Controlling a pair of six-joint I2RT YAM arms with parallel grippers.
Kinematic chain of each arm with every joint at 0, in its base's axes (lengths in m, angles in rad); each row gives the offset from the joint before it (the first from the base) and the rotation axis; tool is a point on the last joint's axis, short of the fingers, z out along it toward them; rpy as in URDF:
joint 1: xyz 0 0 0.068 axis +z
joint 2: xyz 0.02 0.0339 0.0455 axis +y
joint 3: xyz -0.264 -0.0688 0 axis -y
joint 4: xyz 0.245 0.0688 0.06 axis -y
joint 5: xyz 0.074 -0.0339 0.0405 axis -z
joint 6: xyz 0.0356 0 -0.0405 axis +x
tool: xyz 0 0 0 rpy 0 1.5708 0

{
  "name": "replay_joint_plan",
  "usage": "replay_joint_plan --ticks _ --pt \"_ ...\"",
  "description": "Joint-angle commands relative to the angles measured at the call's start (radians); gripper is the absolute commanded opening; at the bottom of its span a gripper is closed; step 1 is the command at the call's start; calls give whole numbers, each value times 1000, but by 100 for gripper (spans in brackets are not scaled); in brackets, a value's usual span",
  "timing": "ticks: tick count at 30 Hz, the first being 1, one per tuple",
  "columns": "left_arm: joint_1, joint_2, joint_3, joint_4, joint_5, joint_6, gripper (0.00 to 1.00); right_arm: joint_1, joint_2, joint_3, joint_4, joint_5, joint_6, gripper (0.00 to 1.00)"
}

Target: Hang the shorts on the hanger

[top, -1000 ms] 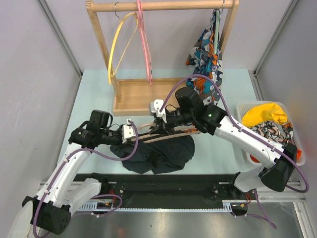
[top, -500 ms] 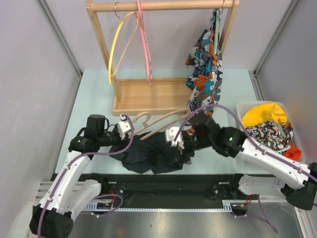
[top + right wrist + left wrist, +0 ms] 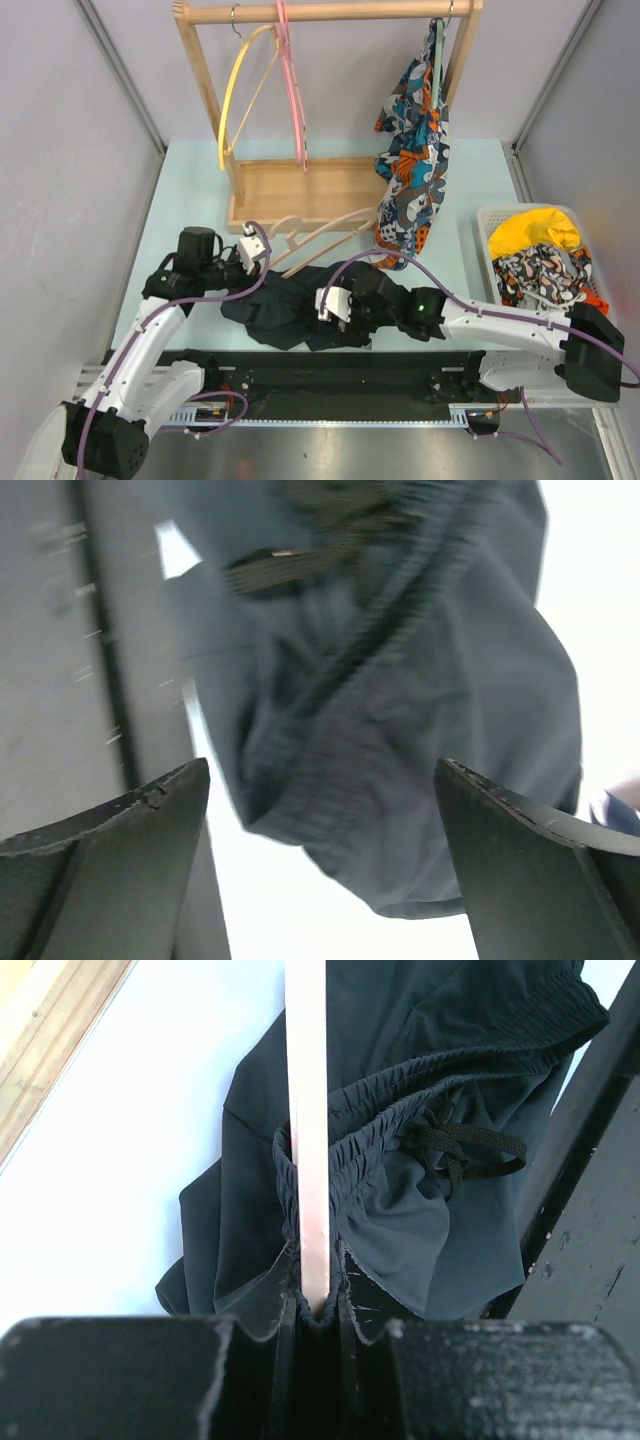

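Observation:
The dark navy shorts (image 3: 283, 308) lie bunched on the table near the front edge. The tan hanger (image 3: 300, 233) slants from my left gripper (image 3: 258, 250) toward the back right. In the left wrist view that gripper (image 3: 318, 1290) is shut on the hanger's bar (image 3: 307, 1110). The elastic waistband of the shorts (image 3: 400, 1210) is gathered around the bar right at the jaws, with the drawstring just to the right. My right gripper (image 3: 323, 305) hovers over the right part of the shorts. In its wrist view it (image 3: 320, 820) stands wide open with the shorts (image 3: 400, 710) beyond the fingers, nothing gripped.
A wooden rack (image 3: 300, 195) stands at the back with a yellow hanger (image 3: 240, 90), a pink hanger (image 3: 292, 80) and a patterned garment (image 3: 415, 150). A white basket (image 3: 495, 215) at the right holds a yellow cloth (image 3: 530, 232). A black rail (image 3: 330, 372) runs along the near edge.
My right gripper let go of the hanger, opened wide and came down and nearer over the shorts. The hanger's free end swung toward the rack; the left gripper kept its hold.

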Motion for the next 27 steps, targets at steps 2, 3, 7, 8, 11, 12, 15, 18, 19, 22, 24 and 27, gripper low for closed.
replay_joint_plan --ticks 2,3,7,8,11,12,15,18,19,22,24,27 --pt "21 7 50 25 1 -15 0 -5 14 -44 145 203 53 93" --pt "24 10 54 19 1 -11 0 -19 12 -54 146 240 48 89" --pt "42 14 66 -4 4 19 1 -115 14 -59 100 275 33 71" --pt "48 19 73 -16 1 17 0 -135 12 -61 88 275 30 68" --pt "59 53 111 -67 34 29 0 -219 12 -59 53 268 13 62" --pt "61 56 119 -73 49 37 0 -239 6 -59 43 249 10 56" --pt "64 40 126 -81 51 66 0 -319 5 -59 13 188 19 44" --pt "76 31 134 -99 57 75 1 -410 8 -59 -9 99 53 22" --pt "79 30 142 -111 83 81 0 -433 12 -59 -12 81 70 16" --pt "84 11 148 -136 94 112 0 -509 9 -59 -24 7 78 0" --pt "101 -1 149 -159 94 131 0 -560 -9 -59 -39 -28 76 0" --pt "166 4 159 -208 151 234 0 -637 -51 -59 -67 -82 67 0"
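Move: Nearly beneath the right hand's open fingers is the right end of the black shorts' waistband, about 3 cm down, 1 cm back and 1 cm right. The drawstring bow lies some 7 cm left of the hand and 1 cm ahead. The patterned shorts' lower end hangs roughly 15 cm ahead and 14 cm right. From the left hand, that waistband end is about 16 cm right, 11 cm back and 7 cm below. Sweeping low from near the table's front edge towards the hanging patterned shorts, the right hand travels about 12 cm forward and 11 cm right, turning some 30 degrees clockwise. Its wide-open fingers close fully on the way and end pinching the right corner of the black shorts' waistband. The left hand keeps its grip on the waistband's left end with the wooden hanger and rises slightly. ##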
